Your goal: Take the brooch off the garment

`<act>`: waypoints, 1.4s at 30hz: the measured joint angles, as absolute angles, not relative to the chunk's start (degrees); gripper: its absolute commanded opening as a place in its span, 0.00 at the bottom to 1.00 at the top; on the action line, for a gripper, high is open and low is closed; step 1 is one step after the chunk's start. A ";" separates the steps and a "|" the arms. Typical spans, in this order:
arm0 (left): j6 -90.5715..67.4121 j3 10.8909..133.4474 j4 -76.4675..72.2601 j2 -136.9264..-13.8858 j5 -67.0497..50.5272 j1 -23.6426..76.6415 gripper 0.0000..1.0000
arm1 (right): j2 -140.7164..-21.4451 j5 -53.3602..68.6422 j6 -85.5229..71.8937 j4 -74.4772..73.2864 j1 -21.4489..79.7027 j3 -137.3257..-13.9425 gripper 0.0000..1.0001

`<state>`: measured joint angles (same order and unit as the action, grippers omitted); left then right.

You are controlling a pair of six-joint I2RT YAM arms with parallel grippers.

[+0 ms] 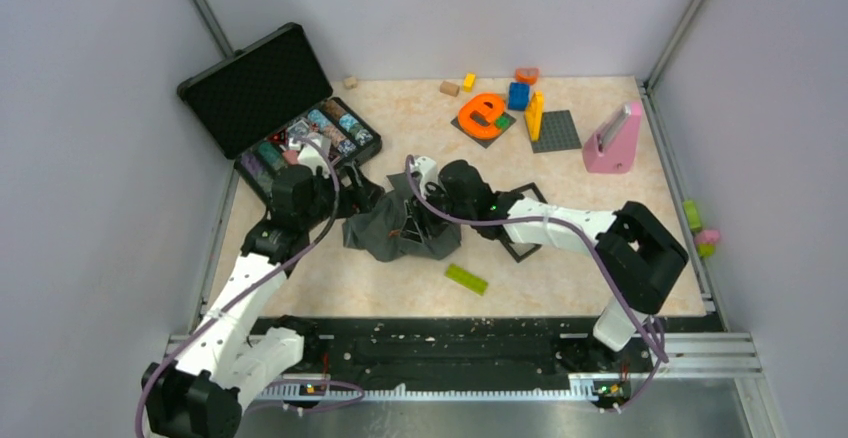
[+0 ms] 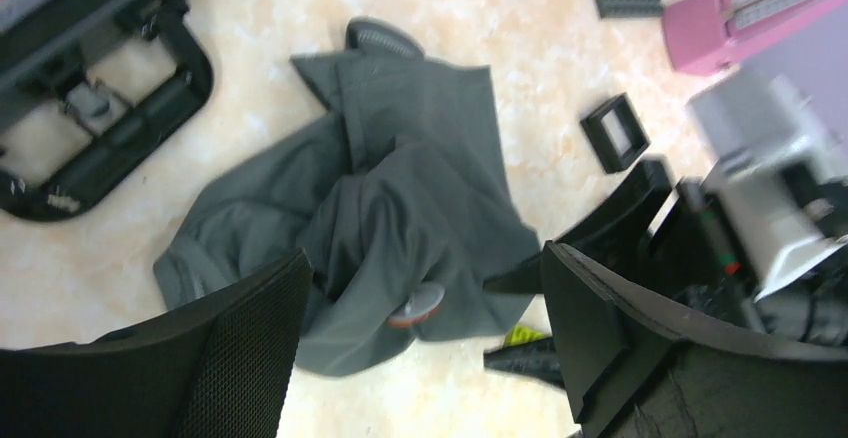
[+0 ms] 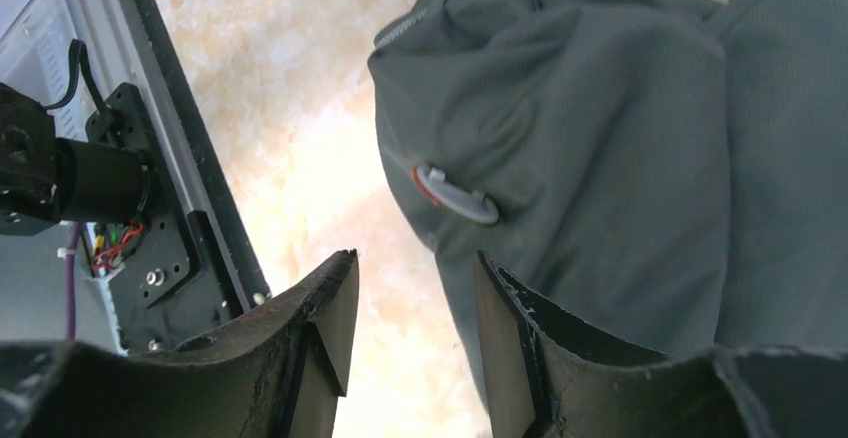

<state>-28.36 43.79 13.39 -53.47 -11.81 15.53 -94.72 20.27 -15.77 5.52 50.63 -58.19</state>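
The dark grey garment (image 1: 390, 233) lies crumpled mid-table, and also shows in the left wrist view (image 2: 410, 178) and the right wrist view (image 3: 620, 148). The brooch (image 2: 418, 304), a small grey disc with an orange-red rim, is pinned on a fold near the garment's edge; it also shows in the right wrist view (image 3: 455, 195). I can just make it out in the top view. My left gripper (image 2: 425, 258) is open and empty, its jaws wide apart above the garment. My right gripper (image 3: 415, 268) is open and empty, with the brooch just beyond its fingertips.
An open black case (image 1: 290, 118) with several compartments stands at the back left. An orange letter toy (image 1: 482, 115), coloured bricks and a pink block (image 1: 614, 141) are at the back. A green brick (image 1: 466, 278) and black square frames (image 2: 615, 133) lie near the garment.
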 measured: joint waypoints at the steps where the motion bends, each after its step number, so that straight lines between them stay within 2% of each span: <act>1: -28.36 42.61 14.06 -52.12 -11.46 15.53 0.88 | -95.50 20.49 -14.50 4.82 50.68 -59.48 0.47; 8: -28.84 36.75 18.74 -45.69 -9.96 15.53 0.86 | -100.55 20.03 -6.90 -1.48 50.98 -68.31 0.45; 17: -30.61 36.56 21.17 -37.78 -5.67 15.53 0.86 | -104.75 19.66 -2.50 -5.80 51.96 -69.91 0.40; 26: -31.03 36.45 22.26 -34.65 -3.09 15.53 0.85 | -106.54 19.68 -1.45 -5.93 52.03 -71.35 0.26; 34: -30.92 36.42 24.10 -34.57 -2.02 15.53 0.85 | -106.61 20.03 -1.65 -3.95 52.03 -71.35 0.03; 36: -30.87 36.42 24.29 -34.35 -2.00 15.53 0.85 | -106.61 20.80 -2.13 -3.68 52.03 -71.35 0.00; 42: -30.55 34.92 24.03 -33.67 -2.50 15.53 0.84 | -106.63 25.02 -8.36 -4.69 51.35 -72.88 0.00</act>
<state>-30.55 34.92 24.03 -33.67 -2.50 15.53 -106.63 25.02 -8.36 -4.69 51.35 -72.88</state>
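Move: The brooch lies some 4 cm to the right gripper's left, about 1 cm farther out and 5 cm lower, on the near part of the crumpled garment. From this gripper, the green block is about 11 cm to the right, 8 cm back and 11 cm below. The case handle is roughly 13 cm left, 10 cm ahead and 9 cm below. From the left gripper, the brooch is about 6 cm back, 5 cm right and 14 cm below. Bring the right gripper left and a little forward, then sink it about 4 cm towards the brooch, fingertips tipping down and turning slightly counter-clockwise. Ease on left while closing the half-open fingers fully to pinch the brooch by its rim, then begin to rise, about 2 cm. Meanwhile draw the open, empty left gripper some 5 cm back and 4 cm left. ##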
